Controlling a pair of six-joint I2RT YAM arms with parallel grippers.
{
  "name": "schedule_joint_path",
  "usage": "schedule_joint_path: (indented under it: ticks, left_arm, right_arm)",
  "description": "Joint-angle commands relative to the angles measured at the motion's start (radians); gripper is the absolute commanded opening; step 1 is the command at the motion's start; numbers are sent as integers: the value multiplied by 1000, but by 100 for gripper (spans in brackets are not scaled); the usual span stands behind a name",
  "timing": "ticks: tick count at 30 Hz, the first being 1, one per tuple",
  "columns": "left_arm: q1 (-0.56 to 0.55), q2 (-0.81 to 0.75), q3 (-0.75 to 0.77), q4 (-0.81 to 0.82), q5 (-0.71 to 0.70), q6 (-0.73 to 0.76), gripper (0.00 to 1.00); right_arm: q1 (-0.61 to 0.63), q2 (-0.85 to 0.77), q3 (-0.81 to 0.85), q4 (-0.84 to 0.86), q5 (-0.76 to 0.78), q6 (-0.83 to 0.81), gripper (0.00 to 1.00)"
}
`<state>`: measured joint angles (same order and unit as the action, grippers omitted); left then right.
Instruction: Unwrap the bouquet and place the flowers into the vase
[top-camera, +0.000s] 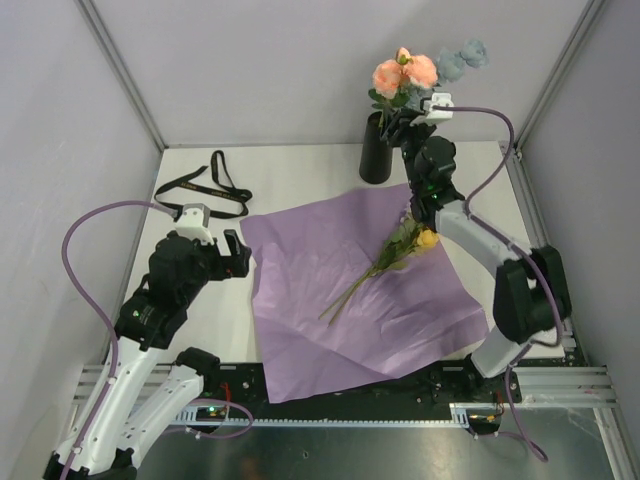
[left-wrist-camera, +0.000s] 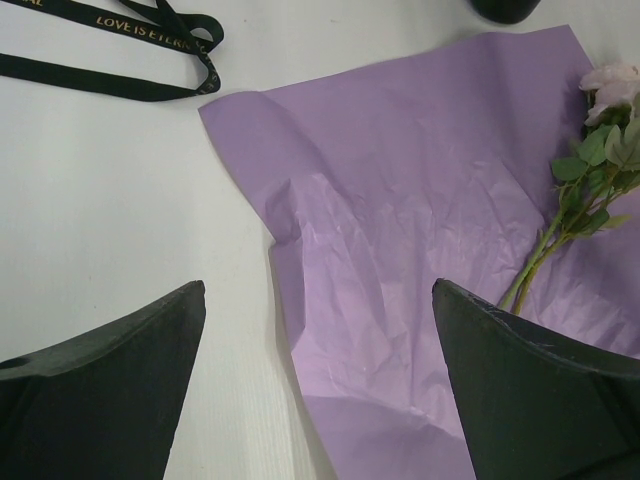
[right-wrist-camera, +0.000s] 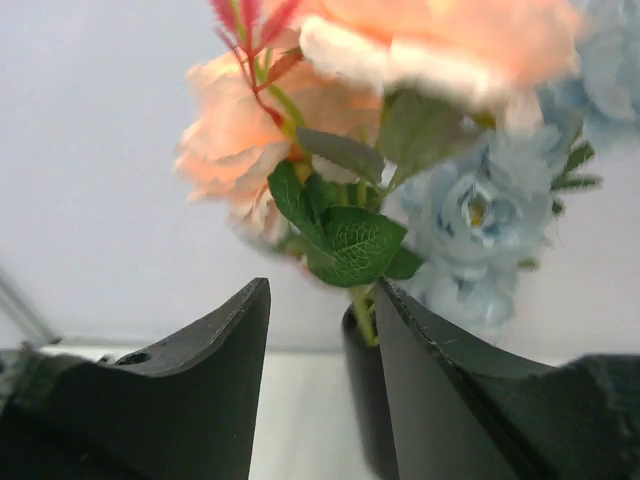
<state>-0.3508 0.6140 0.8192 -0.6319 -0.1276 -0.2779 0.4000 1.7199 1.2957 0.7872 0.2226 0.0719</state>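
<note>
The black vase (top-camera: 376, 160) stands at the back of the table with peach roses (top-camera: 405, 72) and pale blue blooms (top-camera: 465, 58) in it. My right gripper (top-camera: 398, 122) is open just above the vase's rim, by the stems. In the right wrist view the vase (right-wrist-camera: 365, 400) and a green stem (right-wrist-camera: 362, 310) sit against the right finger, and the stem lies between the jaws of the gripper (right-wrist-camera: 322, 285). The bouquet is unwrapped: more flowers (top-camera: 427, 238) with yellow blooms lie on the flat purple paper (top-camera: 330, 330). My left gripper (top-camera: 240, 255) hangs open at the paper's left edge.
The black ribbon (top-camera: 210, 185) lies loose on the white table at the back left, also in the left wrist view (left-wrist-camera: 150, 30). That view shows the paper (left-wrist-camera: 420, 200) and the lying stems (left-wrist-camera: 545, 255). Grey walls close in the back and sides.
</note>
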Motion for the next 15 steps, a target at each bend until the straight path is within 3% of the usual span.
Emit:
schedule_joint_path:
  ticks: [1, 6, 15]
  left_arm:
    - [0, -11, 0, 18, -7, 28, 100]
    - [0, -4, 1, 16, -5, 31, 100]
    - [0, -10, 1, 14, -22, 31, 100]
  right_arm:
    - [59, -179, -61, -422, 128, 166, 51]
    - [97, -324, -88, -889, 89, 481, 55]
    - [139, -457, -249, -1195, 64, 891, 51]
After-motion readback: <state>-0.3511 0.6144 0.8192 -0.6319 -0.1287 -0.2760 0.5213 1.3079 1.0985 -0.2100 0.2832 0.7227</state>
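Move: The remaining flowers, yellow heads and leafy stems, lie on the purple wrapping about 35 cm below the empty right hand, their leafy part some 12 cm back and 4 cm to its right. The vase stands roughly 10 cm ahead, 1 cm left, its middle about 25 cm lower. The wrapping's middle is about 25 cm back, 5 cm left. From the left hand, those flowers are some 16 cm ahead, 38 cm right and 22 cm down. Touching nothing, the right hand heads away from the vase towards the flowers left on the wrapping, drawing back about 15 cm. It goes almost level at first, then sinks ever faster, some 13 cm in all. The wrist tips the fingers down by about 45 degrees and rolls its left side up, while the fingers stay half open. ##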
